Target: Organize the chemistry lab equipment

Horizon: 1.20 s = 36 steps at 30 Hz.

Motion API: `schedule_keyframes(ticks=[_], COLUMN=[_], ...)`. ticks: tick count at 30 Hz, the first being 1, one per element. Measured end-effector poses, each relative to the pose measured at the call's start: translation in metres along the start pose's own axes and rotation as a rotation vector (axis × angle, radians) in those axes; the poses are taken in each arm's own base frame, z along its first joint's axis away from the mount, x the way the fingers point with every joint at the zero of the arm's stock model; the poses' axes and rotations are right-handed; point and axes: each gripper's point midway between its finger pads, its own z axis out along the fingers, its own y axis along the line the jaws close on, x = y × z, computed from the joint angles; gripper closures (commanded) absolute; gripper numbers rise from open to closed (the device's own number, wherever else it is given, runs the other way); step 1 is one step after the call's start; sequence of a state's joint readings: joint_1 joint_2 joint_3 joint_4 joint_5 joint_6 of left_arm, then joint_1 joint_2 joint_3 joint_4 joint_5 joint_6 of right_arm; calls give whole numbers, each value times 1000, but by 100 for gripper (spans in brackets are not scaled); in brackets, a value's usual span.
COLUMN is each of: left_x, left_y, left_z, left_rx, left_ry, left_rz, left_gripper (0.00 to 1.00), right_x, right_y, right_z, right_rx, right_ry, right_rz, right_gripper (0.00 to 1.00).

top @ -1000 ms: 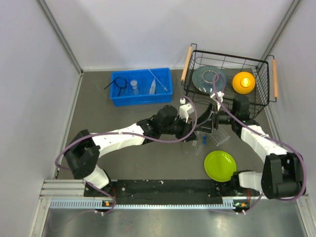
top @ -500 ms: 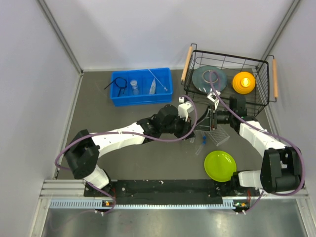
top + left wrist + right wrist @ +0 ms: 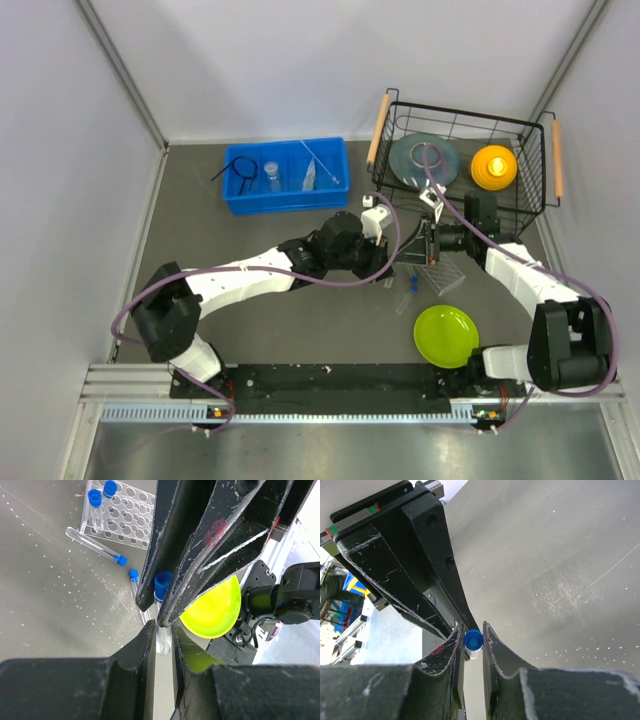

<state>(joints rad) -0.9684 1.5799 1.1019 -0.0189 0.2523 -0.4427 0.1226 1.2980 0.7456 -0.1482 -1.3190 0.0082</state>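
Observation:
One thin clear tube [image 3: 163, 639] with a blue cap [image 3: 473, 640] is held tilted above the table by both grippers. My left gripper [image 3: 162, 630] is shut on its clear lower end. My right gripper [image 3: 472, 639] is shut on the cap, its black fingers [image 3: 200, 555] coming in from the side. The two grippers meet at mid-table, left gripper [image 3: 392, 250] and right gripper [image 3: 418, 246]. The clear perforated rack [image 3: 131, 517] lies to the right, with two capped tubes [image 3: 95, 502] standing in it. Two more tubes [image 3: 95, 544] lie loose beside it.
A lime-green plate [image 3: 445, 335] lies near the right arm's base. A blue bin [image 3: 290, 195] at the back left holds a black ring, a small jar and a packet. A black wire basket [image 3: 530, 205] at the back right holds a grey dish and an orange bowl.
My right gripper has shut on the tube's blue cap. My left gripper has kept its grip and barely moved.

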Motion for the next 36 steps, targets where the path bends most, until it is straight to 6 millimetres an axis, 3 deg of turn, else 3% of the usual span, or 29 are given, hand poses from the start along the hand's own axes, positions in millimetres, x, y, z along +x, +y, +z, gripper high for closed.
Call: schedule_keyframes(ticks=[1, 5, 12, 18, 22, 27, 30, 34, 36], left_x=[0, -2, -4, -15, -18, -5, 1, -10, -13], left_y=[0, 3, 17, 38, 74, 119, 120, 113, 110], left_z=[0, 0, -14, -54, -88, -120, -129, -144, -153], left_rx=[-3, -24, -96, -173, -213, -276, -281, -277, -282], left_ry=[-1, -6, -48, -158, -256, -332, -344, -399, -429], left_rz=[0, -2, -10, -60, -168, -295, -307, -283, -266], left_gripper=[70, 49, 32, 24, 24, 23, 20, 19, 12], right_x=[-1, -2, -3, -14, -24, -33, -34, -36, -38], right_y=[0, 0, -7, -27, -45, -66, -78, -90, -95], right_z=[0, 0, -5, -28, -52, -77, -89, -101, -106], right_rx=[2, 6, 55, 216, 377, 554, 639, 732, 771], right_ry=[0, 1, -5, -47, -80, -95, -96, -98, -100], right_rz=[-5, -16, -40, -114, -175, -226, -230, -226, -228], right_gripper=[89, 90, 90, 89, 89, 89, 89, 89, 89])
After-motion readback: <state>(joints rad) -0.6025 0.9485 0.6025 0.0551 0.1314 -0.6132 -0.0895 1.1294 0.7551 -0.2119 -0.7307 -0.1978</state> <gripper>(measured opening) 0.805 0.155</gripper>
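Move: The test tube rack that the held tube is bound for has its middle about 11 cm right, 5 cm ahead and 14 cm below the right hand. Two capped tubes already stand at its far end, 12 cm ahead and 9 cm right of that hand. A loose tube lies beside the rack, 5 cm ahead and 6 cm right, another 4 cm back and 4 cm right. From the left hand the rack is some 13 cm right, 7 cm ahead. The capped tube passes wholly to the right hand, which keeps its pinch at the blue cap while the left fingers open wide and let go. The left hand then swings about 18 cm left and slightly forward, turning counter-clockwise. The right carries the tube some 12 cm right and 9 cm forward over the rack, turning about 35 degrees clockwise as its fingertips tip down. ##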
